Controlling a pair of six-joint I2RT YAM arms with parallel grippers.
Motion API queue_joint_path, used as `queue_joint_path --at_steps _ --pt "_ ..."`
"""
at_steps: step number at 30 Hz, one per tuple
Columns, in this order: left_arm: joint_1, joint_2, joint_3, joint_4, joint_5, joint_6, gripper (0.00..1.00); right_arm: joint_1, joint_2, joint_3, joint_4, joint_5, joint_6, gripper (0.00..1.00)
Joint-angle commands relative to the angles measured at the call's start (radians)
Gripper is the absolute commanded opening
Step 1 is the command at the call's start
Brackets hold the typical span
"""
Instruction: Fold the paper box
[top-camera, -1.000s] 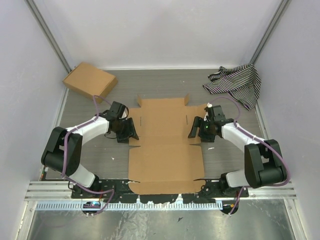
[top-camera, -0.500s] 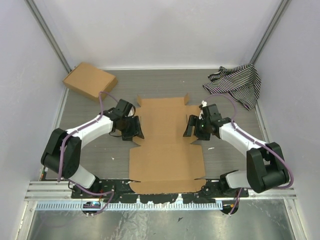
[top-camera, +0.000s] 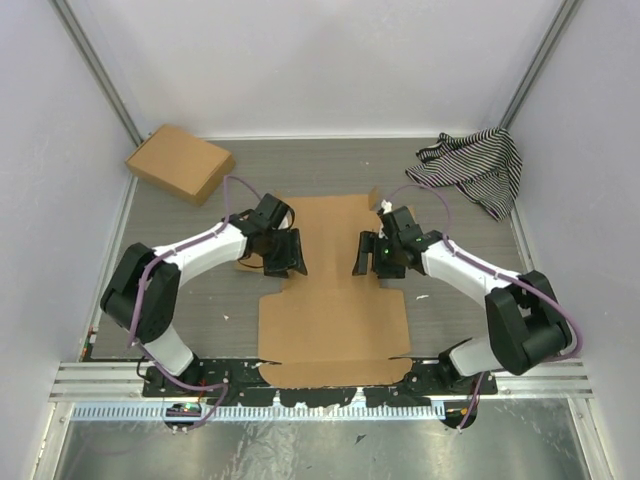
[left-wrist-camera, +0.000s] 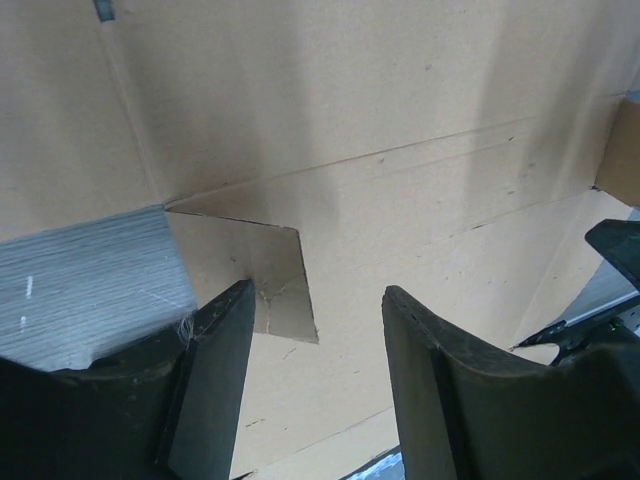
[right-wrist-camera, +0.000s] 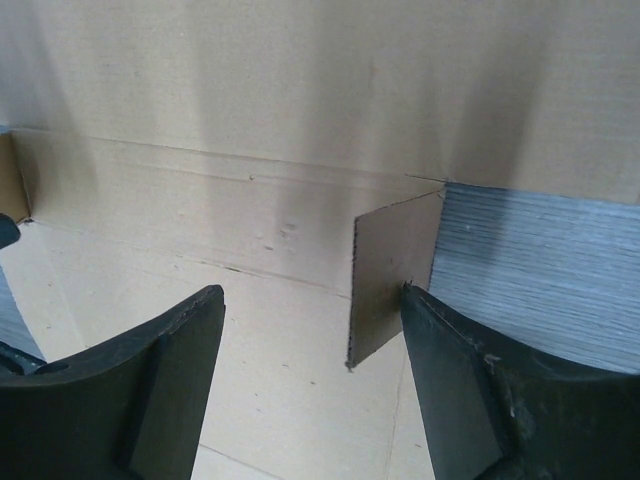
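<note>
The paper box (top-camera: 330, 300) is a brown cardboard sheet lying on the table between the arms. Its far half looks narrower, with the side flaps raised inward. My left gripper (top-camera: 290, 252) presses against the left side flap, jaws open. My right gripper (top-camera: 365, 255) mirrors it on the right, also open. In the left wrist view the open gripper (left-wrist-camera: 318, 290) faces the cardboard, with a small corner tab (left-wrist-camera: 270, 280) by the left finger. In the right wrist view the open gripper (right-wrist-camera: 309, 292) faces a standing tab (right-wrist-camera: 385, 280) that touches the right finger's tip.
A formed brown cardboard box (top-camera: 180, 163) sits at the back left. A striped cloth (top-camera: 475, 168) lies at the back right. White walls enclose the table on three sides, and a metal rail (top-camera: 320, 385) runs along the near edge.
Both grippers have moved inward toward the sheet's middle and slightly farther back. The far side flaps, flat before, now stand pushed up and in.
</note>
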Motion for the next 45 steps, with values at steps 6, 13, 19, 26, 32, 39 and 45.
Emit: queue_joint_path --at_steps 6,13,19,26,32,39,45 --pt "-0.042 0.090 0.059 0.027 -0.013 -0.009 0.60 0.082 0.105 0.062 0.056 0.069 0.025 0.76" --pt "-0.047 0.169 0.087 0.026 -0.014 -0.006 0.60 0.108 0.190 0.072 0.079 0.076 0.032 0.76" --pt "-0.047 0.204 0.126 -0.036 -0.042 0.010 0.59 0.113 0.218 0.106 0.060 0.085 0.027 0.76" --pt "-0.032 0.179 0.346 -0.244 -0.199 0.101 0.60 0.112 0.152 0.278 -0.095 0.238 -0.020 0.75" --pt "0.065 0.293 0.732 -0.468 -0.338 0.191 0.60 0.092 0.127 0.421 -0.204 0.400 -0.048 0.79" --pt "0.178 0.533 1.093 -0.600 -0.410 0.215 0.59 -0.008 0.092 0.428 -0.208 0.326 -0.078 0.79" --pt "0.225 0.736 1.318 -0.673 -0.378 0.213 0.55 -0.074 0.058 0.402 -0.205 0.274 -0.107 0.79"
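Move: The left hand goes on folding in the near-left corner tab, which leans inward about 2 cm to its left, level fore and aft and some 3 cm lower. The left slot is 10 cm ahead and 2 cm left, the far-left tab 20 cm ahead and 3 cm left. For the right hand, the near-right tab is about 3 cm right, level, 3 cm below, with the right slot 10 cm ahead, 2 cm right, and the far-right tab 20 cm ahead, 2 cm right. Both open grippers press inward and down on the near corner tabs with their outer fingers, sinking some 3 cm while closing towards each other by 2–3 cm, and stay low briefly. They then come free: the left swings up and about 20 cm forward, bearing left and tipping its fingertips forward before dipping over the far-left tab, while the right rises nearly 10 cm, going forward and then right towards the far-right tab. ##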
